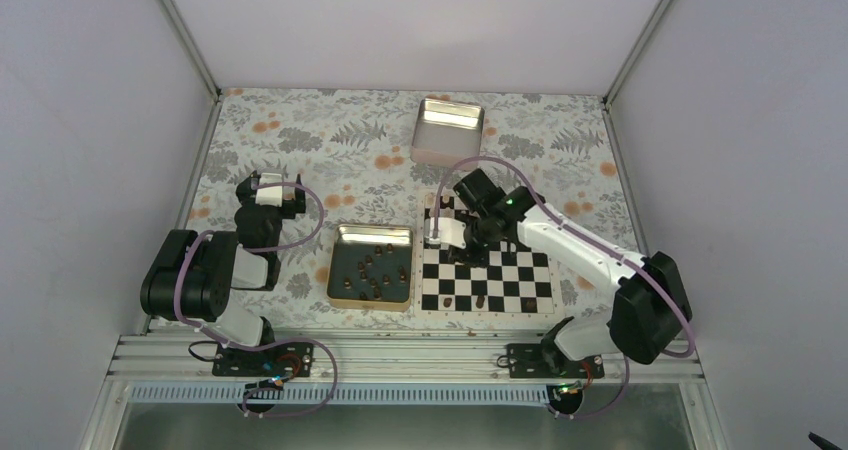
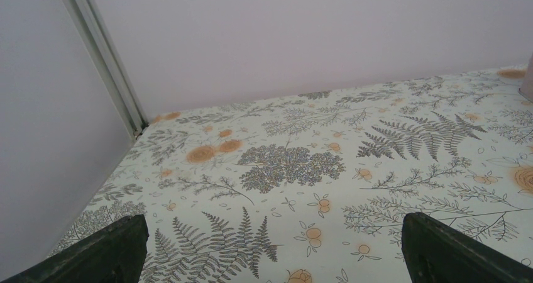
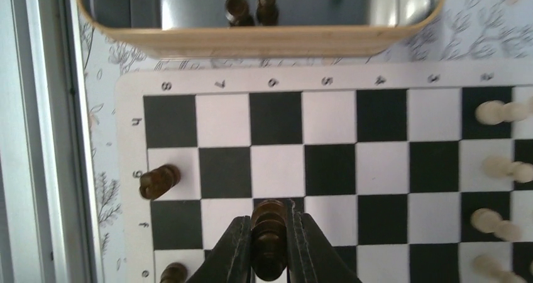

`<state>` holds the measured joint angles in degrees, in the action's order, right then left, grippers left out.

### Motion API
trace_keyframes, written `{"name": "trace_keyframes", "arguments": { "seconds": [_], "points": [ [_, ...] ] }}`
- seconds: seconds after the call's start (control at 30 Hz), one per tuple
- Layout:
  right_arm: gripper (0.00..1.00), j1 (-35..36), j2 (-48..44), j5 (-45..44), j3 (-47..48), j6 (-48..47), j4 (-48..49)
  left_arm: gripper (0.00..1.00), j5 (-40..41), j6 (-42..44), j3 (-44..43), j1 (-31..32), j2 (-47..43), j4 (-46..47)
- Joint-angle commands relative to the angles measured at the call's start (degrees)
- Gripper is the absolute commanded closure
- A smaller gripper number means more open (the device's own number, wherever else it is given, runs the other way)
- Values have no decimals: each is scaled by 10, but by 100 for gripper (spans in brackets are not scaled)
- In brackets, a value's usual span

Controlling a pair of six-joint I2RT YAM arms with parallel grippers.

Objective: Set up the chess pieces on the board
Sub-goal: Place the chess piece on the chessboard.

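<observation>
My right gripper is shut on one dark brown chess piece, held well above the board near its tray-side edge. Three more dark pieces stand on the board's end row. In the top view the right gripper hovers over the board, where three dark pieces stand at the near edge. Several other dark pieces lie in the gold-rimmed tray. My left gripper is open over bare cloth, its fingers wide apart.
Pale pieces stand along the board's far end. The tray's rim lies close beside the board. A silver tin sits at the back. The left arm rests left of the tray on the floral cloth.
</observation>
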<state>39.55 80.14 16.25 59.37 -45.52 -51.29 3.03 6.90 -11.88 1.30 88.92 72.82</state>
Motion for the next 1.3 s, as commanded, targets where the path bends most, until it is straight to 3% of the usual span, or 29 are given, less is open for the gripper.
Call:
{"name": "trace_keyframes", "arguments": {
  "seconds": [0.0,1.27],
  "points": [
    [93,-3,-22,8,-33,5,-6,0,-1,-1,-3,2,6,29],
    [93,35,27,57,-107,-82,-28,0,-1,-1,-3,2,7,28]
  ]
}}
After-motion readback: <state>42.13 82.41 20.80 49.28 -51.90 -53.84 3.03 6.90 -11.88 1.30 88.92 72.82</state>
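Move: The right hand holds a dark chess piece and is taking it to the empty f8 square, about 7 cm back, 3 cm to its right and some 10 cm down. Dark pieces stand either side of that square, on g8 about 7 cm back and level sideways with the hand, and on e8 about 7 cm back and 6 cm right. The near tray's middle is 16 cm to the hand's left and 1 cm ahead. From the idle left hand, f8 is roughly 23 cm back and 38 cm right. Keeping its pinch on the dark piece, the right hand comes back towards the base about 6.5 cm while sinking nearly as far, taking the piece down towards f8 between the two standing pieces; it also drifts a couple of centimetres right early on. The descent all but stops for a moment midway and then goes on more slowly, while the wrist swings the fingertips some 10 degrees towards the base and turns slightly counter-clockwise. ##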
